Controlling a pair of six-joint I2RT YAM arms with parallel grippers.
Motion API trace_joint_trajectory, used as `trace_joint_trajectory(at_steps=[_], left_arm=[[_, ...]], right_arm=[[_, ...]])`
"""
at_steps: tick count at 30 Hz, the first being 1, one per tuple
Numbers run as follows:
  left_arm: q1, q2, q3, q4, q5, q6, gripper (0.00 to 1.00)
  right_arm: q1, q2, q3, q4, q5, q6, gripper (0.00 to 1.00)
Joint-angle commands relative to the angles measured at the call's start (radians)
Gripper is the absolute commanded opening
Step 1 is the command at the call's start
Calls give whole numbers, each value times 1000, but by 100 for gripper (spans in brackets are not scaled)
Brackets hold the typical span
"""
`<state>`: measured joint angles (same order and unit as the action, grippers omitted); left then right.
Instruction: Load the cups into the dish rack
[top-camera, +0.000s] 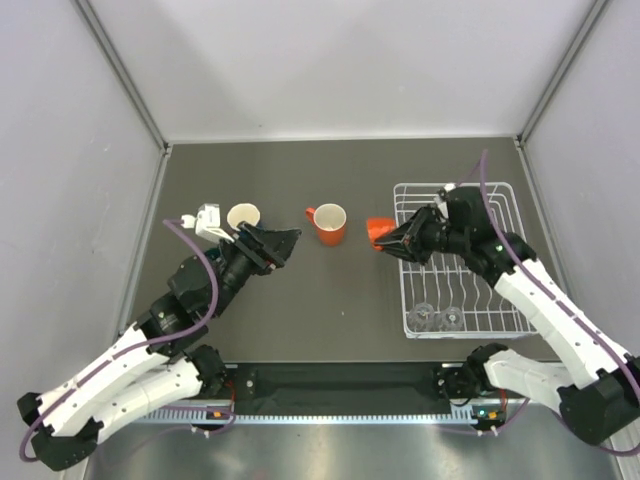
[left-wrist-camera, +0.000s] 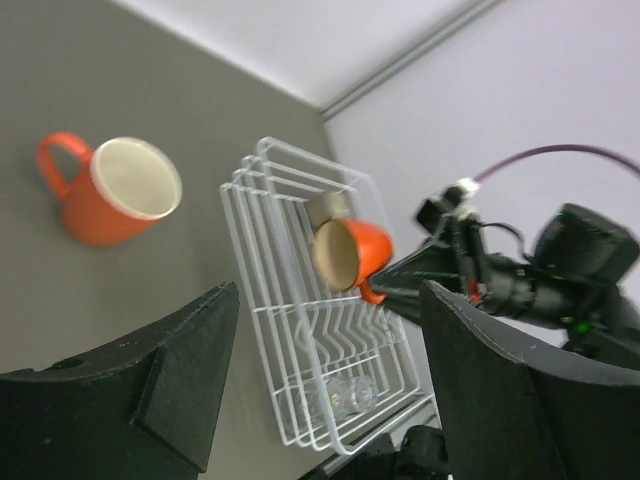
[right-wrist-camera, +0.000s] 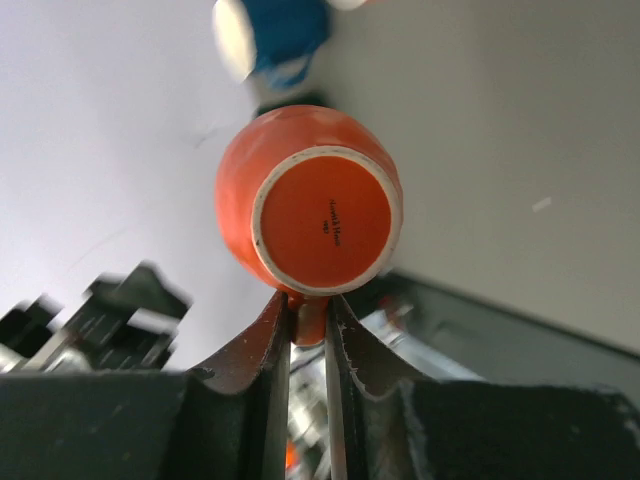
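Note:
My right gripper (top-camera: 386, 243) (right-wrist-camera: 308, 305) is shut on the handle of the tiny orange cup (top-camera: 377, 230) (right-wrist-camera: 320, 215), which lies on its side in the air at the left edge of the white dish rack (top-camera: 500, 195) (left-wrist-camera: 300, 330). Two clear glasses (top-camera: 438, 317) (left-wrist-camera: 345, 395) lie in the rack's near end. The large orange mug (top-camera: 329, 223) (left-wrist-camera: 115, 190) stands mid-table. A blue mug (top-camera: 243, 216) stands to its left. My left gripper (top-camera: 285, 246) (left-wrist-camera: 328, 300) is open and empty between them. The blue mug (right-wrist-camera: 270, 35) shows also in the right wrist view.
Grey walls close in the dark table (top-camera: 330, 320) on the left, back and right. The right arm reaches over the rack's far end. The left arm lies diagonally across the near-left part of the table.

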<state>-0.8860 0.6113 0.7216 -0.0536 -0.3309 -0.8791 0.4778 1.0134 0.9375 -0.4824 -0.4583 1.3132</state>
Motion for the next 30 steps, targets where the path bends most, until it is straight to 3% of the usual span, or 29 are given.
trace_joint_trajectory(at_steps=[1, 6, 10, 13, 19, 30], left_arm=[[-5, 24, 104, -305, -123, -89, 77], [-4, 96, 229, -538, -86, -81, 77], [-4, 139, 277, -623, -56, -49, 77], [-5, 137, 288, -653, -63, -26, 77], [-5, 137, 282, -643, -117, 28, 77], [-4, 281, 381, -615, -85, 235, 77]], right_arm=[[-57, 46, 148, -289, 210, -322, 0], [-106, 155, 248, -490, 505, -463, 0], [-151, 249, 294, -556, 757, -509, 0], [-201, 303, 288, -559, 860, -505, 0], [-327, 376, 241, -470, 923, -512, 0], [-392, 482, 166, -387, 998, -509, 0]])
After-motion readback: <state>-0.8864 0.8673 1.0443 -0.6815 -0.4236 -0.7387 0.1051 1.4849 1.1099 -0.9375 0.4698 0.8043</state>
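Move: The right hand holds the small orange cup by its handle; its spot in the rack lies about 26 cm right, 6 ahead and 20 below. The grey cup stands some 9 cm beyond that spot; the two glasses are 9 cm back of the hand, 14 and 22 to its right. From the left hand that spot is about 45 cm right, 10 ahead; the orange mug, 15 ahead and 9 right. Right hand carries the pinched cup some 26 cm right, 16 down over the rack; open left hand sinks. ##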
